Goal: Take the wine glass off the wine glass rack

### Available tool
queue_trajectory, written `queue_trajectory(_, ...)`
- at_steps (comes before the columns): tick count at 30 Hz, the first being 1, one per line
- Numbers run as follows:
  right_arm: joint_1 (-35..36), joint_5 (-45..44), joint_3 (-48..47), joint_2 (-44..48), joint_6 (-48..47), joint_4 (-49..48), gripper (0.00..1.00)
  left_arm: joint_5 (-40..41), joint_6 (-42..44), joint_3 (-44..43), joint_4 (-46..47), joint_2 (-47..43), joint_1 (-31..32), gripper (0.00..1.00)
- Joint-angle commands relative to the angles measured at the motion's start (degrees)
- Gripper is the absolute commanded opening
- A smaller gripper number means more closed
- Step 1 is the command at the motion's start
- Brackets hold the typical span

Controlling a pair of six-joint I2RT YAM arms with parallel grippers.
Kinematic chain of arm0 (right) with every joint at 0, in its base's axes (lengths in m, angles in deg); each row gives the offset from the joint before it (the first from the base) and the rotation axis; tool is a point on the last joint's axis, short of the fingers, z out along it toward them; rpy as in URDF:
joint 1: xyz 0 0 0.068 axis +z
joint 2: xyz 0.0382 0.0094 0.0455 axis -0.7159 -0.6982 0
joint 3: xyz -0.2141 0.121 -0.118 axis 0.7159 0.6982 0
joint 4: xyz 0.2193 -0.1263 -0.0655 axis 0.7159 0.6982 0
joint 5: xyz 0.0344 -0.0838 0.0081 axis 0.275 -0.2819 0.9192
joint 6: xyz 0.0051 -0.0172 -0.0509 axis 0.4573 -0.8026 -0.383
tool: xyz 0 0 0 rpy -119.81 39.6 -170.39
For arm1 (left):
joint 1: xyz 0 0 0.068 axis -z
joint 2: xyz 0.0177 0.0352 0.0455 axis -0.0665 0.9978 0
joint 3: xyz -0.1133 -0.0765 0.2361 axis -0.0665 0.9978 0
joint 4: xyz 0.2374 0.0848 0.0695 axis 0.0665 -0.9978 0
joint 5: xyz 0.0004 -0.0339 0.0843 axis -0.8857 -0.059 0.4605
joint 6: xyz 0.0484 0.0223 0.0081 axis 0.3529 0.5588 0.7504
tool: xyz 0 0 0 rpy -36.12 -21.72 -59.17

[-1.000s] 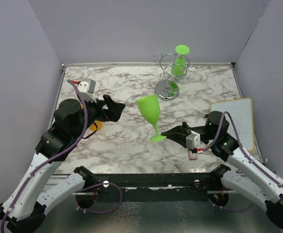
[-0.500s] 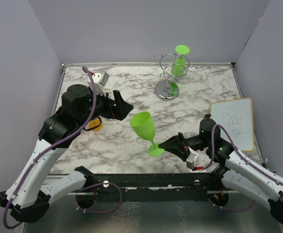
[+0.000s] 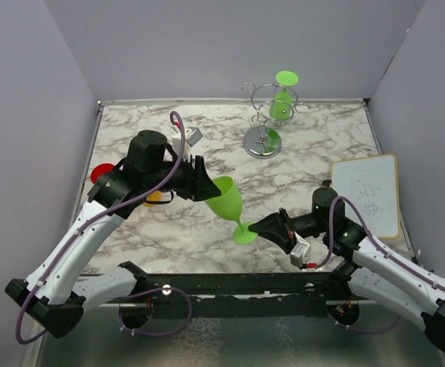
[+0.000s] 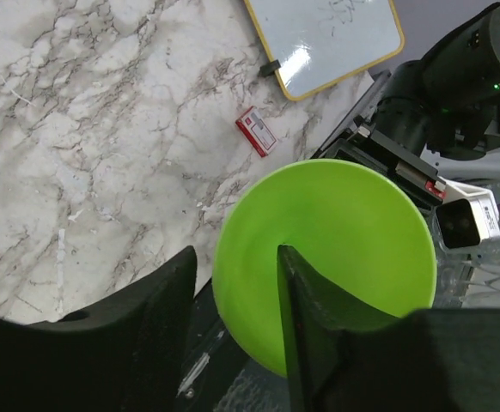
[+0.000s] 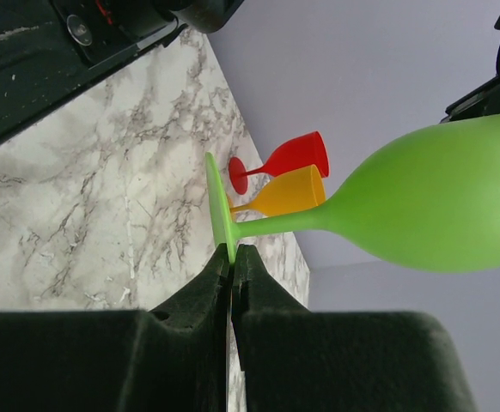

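Note:
A green wine glass [image 3: 228, 200] is held tilted above the table, off the rack. My right gripper [image 3: 256, 228] is shut on the edge of its foot, which shows in the right wrist view [image 5: 218, 206] between the closed fingertips [image 5: 248, 266]. My left gripper [image 3: 208, 188] is open at the bowl's rim. In the left wrist view one finger [image 4: 306, 318] sits inside the bowl [image 4: 344, 249] and the other finger [image 4: 160, 318] outside it. The chrome wine glass rack [image 3: 262, 142] stands at the back with a second green glass [image 3: 284, 95] hanging upside down on it.
A red glass [image 3: 100, 172] and an orange glass [image 3: 155, 199] lie at the left under my left arm; both show in the right wrist view [image 5: 289, 157]. A whiteboard [image 3: 368, 191] lies at the right edge. A small red item [image 4: 257, 131] lies near it.
My left arm has swung right and its open fingers have come over the bowl's rim. My right gripper has kept the glass by its foot, drawn slightly nearer and lower.

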Motion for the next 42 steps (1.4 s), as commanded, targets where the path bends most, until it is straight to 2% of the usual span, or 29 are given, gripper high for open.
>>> queue_trajectory(1, 0.4, -0.7, 0.6, -0.1, -1.7, -2.0, 0.01, -3.5, 0.0, 0.1, -0.3, 0.7, 0.1, 0.38)
queue_trajectory(5, 0.4, -0.4, 1.3, -0.3, 0.6, -4.2, 0.03, -4.3, -0.6, 0.4, -0.4, 0.8, 0.1, 0.22)
queue_trajectory(9, 0.4, -0.5, 2.2, -2.7, 2.2, -7.3, 0.15, -2.9, -0.3, 0.6, -0.3, 1.0, 0.0, 0.08)
queue_trajectory(11, 0.4, -0.6, 2.3, -3.4, 3.6, -8.4, 0.26, -2.1, -0.6, 0.5, -0.4, 1.3, 0.0, 0.00)
queue_trajectory(12, 0.5, -0.9, 2.4, -3.8, 4.9, -9.0, 0.40, -1.8, -0.7, 0.4, -0.3, 1.3, 0.0, 0.00)
queue_trajectory(13, 0.4, -1.1, 2.2, -4.1, 6.3, -9.6, 0.87, -1.3, -0.8, 0.3, -0.3, 1.2, 0.0, 0.00)
queue_trajectory(14, 0.4, -1.4, 2.1, -4.4, 7.5, -10.2, 0.99, -0.5, -1.0, 0.3, -0.3, 1.1, 0.0, 0.00)
queue_trajectory(18, 0.4, -2.1, 1.5, -4.8, 11.5, -10.8, 1.00, 5.3, -0.3, -0.9, -2.1, 0.5, 0.0, 0.00)
queue_trajectory(20, 0.4, -3.2, 1.7, -5.1, 13.7, -12.1, 1.00, 12.7, 1.5, -2.5, -5.0, 0.5, 0.0, 0.00)
queue_trajectory(23, 0.4, -7.4, 2.7, -7.0, 20.2, -17.5, 1.00, 29.2, 3.8, -4.5, -8.6, 0.9, 0.0, 0.00)
queue_trajectory(26, 0.4, -11.4, 2.4, -9.4, 27.8, -19.5, 1.00, 38.9, 5.2, -4.8, -9.2, 1.4, 0.0, 0.00)
queue_trajectory(27, 0.4, -12.4, 1.9, -10.6, 31.7, -20.5, 1.00, 41.3, 5.5, -4.8, -8.9, 1.6, 0.0, 0.00)
queue_trajectory(30, 0.4, -19.2, -0.8, -15.0, 51.2, -25.1, 1.00, 45.8, 6.4, -3.8, -6.3, 2.3, 0.0, 0.00)
queue_trajectory(32, 0.4, -29.8, -3.7, -18.4, 64.8, -26.5, 1.00, 47.8, 7.2, -2.4, -3.8, 3.0, 0.0, 0.00)
queue_trajectory(33, 0.4, -37.3, -5.7, -20.0, 71.7, -25.2, 1.00, 48.8, 7.3, -1.6, -2.7, 3.7, 0.0, 0.00)
queue_trajectory(35, 0.4, -55.3, -11.6, -23.6, 82.5, -16.1, 1.00, 50.0, 7.3, 0.4, -0.2, 4.6, 0.0, 0.00)
queue_trajectory(37, 0.1, -68.7, -18.1, -27.7, 88.0, -6.2, 1.00, 50.3, 7.1, 2.9, 3.6, 5.5, -0.1, 0.00)
queue_trajectory(39, -0.6, -73.0, -24.4, -31.5, 89.8, 3.1, 1.00, 50.4, 6.6, 4.3, 5.2, 7.2, -0.2, 0.00)
queue_trajectory(42, -3.3, -70.8, -27.7, -32.0, 94.1, 8.1, 0.99, 54.1, 6.1, 5.6, 6.0, 10.0, -0.8, 0.00)
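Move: The green wine glass, foot in the right hand, leans with its bowl towards the left hand: its middle is about 4 cm back, 5 cm right and 6 cm below that hand, and 1 cm ahead, 5 cm left and 7 cm above the right. Some 22 cm below the left hand, the yellow glass is 10 cm ahead, 19 cm left, the red one 9 cm ahead, 33 cm left. The rack stands 38 cm ahead, 6 cm right of the right hand, 5 cm lower. The green glass changes hands: the left fingers, already around its rim, close and pinch it almost in place, then the right fingers open wide and release the foot. The left carries it forward and left towards the yellow glass, about 15 cm, turning counter-clockwise and sinking late, while the empty right hand swings clockwise, tips down and goes 20 cm forward towards the rack. ##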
